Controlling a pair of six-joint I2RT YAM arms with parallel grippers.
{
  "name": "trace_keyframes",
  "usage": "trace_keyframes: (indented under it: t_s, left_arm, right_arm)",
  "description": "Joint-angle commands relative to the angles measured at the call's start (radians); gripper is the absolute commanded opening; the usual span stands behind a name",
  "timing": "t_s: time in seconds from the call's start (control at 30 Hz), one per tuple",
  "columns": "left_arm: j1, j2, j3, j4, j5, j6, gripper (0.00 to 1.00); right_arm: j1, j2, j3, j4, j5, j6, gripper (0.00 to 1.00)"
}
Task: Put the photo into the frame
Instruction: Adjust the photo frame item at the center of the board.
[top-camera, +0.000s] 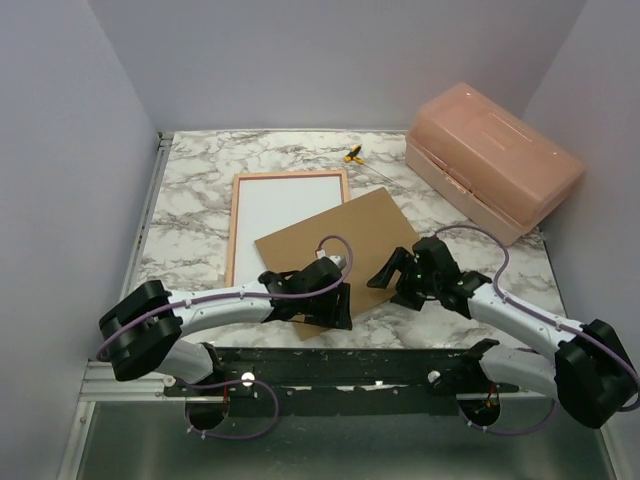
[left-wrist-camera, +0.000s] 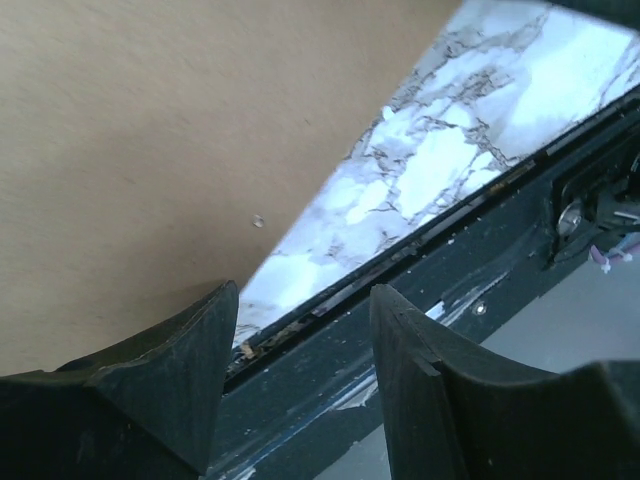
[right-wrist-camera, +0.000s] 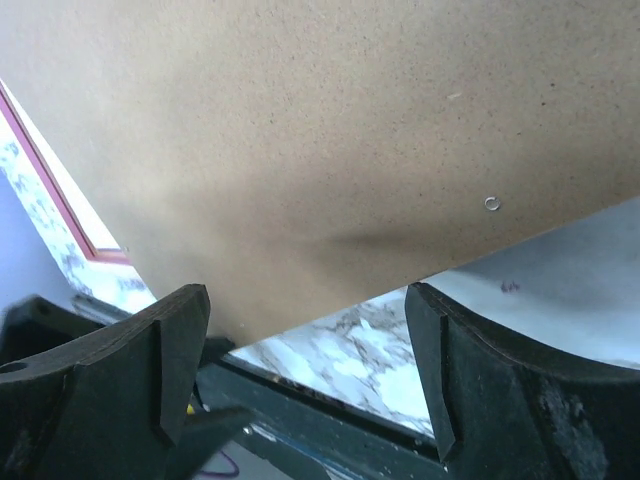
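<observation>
The frame (top-camera: 231, 232) lies flat at the table's middle left, its thin pink edge (right-wrist-camera: 48, 168) also showing in the right wrist view. A plain white sheet (top-camera: 285, 205) fills it, seemingly the photo's blank back; no printed side shows. A brown backing board (top-camera: 340, 250) lies askew over the frame's near right corner. My left gripper (top-camera: 337, 303) is open at the board's near corner, the board (left-wrist-camera: 150, 150) beside its left finger and nothing between the jaws (left-wrist-camera: 305, 290). My right gripper (top-camera: 393, 282) stands open at the board's right near edge (right-wrist-camera: 330, 150), one fingertip over it, the other about at its edge.
A salmon plastic box (top-camera: 495, 160) sits closed at the back right. A small yellow and black object (top-camera: 352, 154) lies near the back wall. A dark rail (top-camera: 350, 365) runs along the table's near edge. Walls close in on the left, back and right.
</observation>
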Motion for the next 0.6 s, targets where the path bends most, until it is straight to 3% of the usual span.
trace_keyframes:
  t_s: [0.0,0.27,0.57]
  left_arm:
    - [-0.043,0.036,0.006,0.060,0.054,-0.029,0.56]
    - [-0.069,0.060,0.050,0.163,0.121,-0.040,0.56]
    - [-0.061,-0.110,-0.017,0.289,0.124,-0.063,0.61]
  right_arm:
    - [-0.055,0.063,0.092,0.076,0.016,-0.077,0.87]
    - [-0.119,0.163,0.179,0.072,-0.037,-0.137,0.87]
    - [-0.133,0.013,0.021,0.084,-0.057,-0.051,0.86]
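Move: The brown board lies askew across the frame, its middle about 7 cm ahead and 9 cm left of the open right hand, some 3 cm lower. The wooden frame, with the photo white side up in it, is centred roughly 12 cm ahead and 22 cm left of that hand. From the left hand the board's middle is some 14 cm straight ahead, 3 cm down; the table's front edge is about 9 cm behind, 5 cm down. The brown board is being left by the left hand: low over its near edge, that hand draws some 2 cm back and goes about 5 cm right, then rises some 4 cm clear, rolling slightly. Meanwhile the right hand, fingers still wide open, sweeps about 6 cm forward from the near edge over the board, climbing 3 cm, then stops and eases back a little. ##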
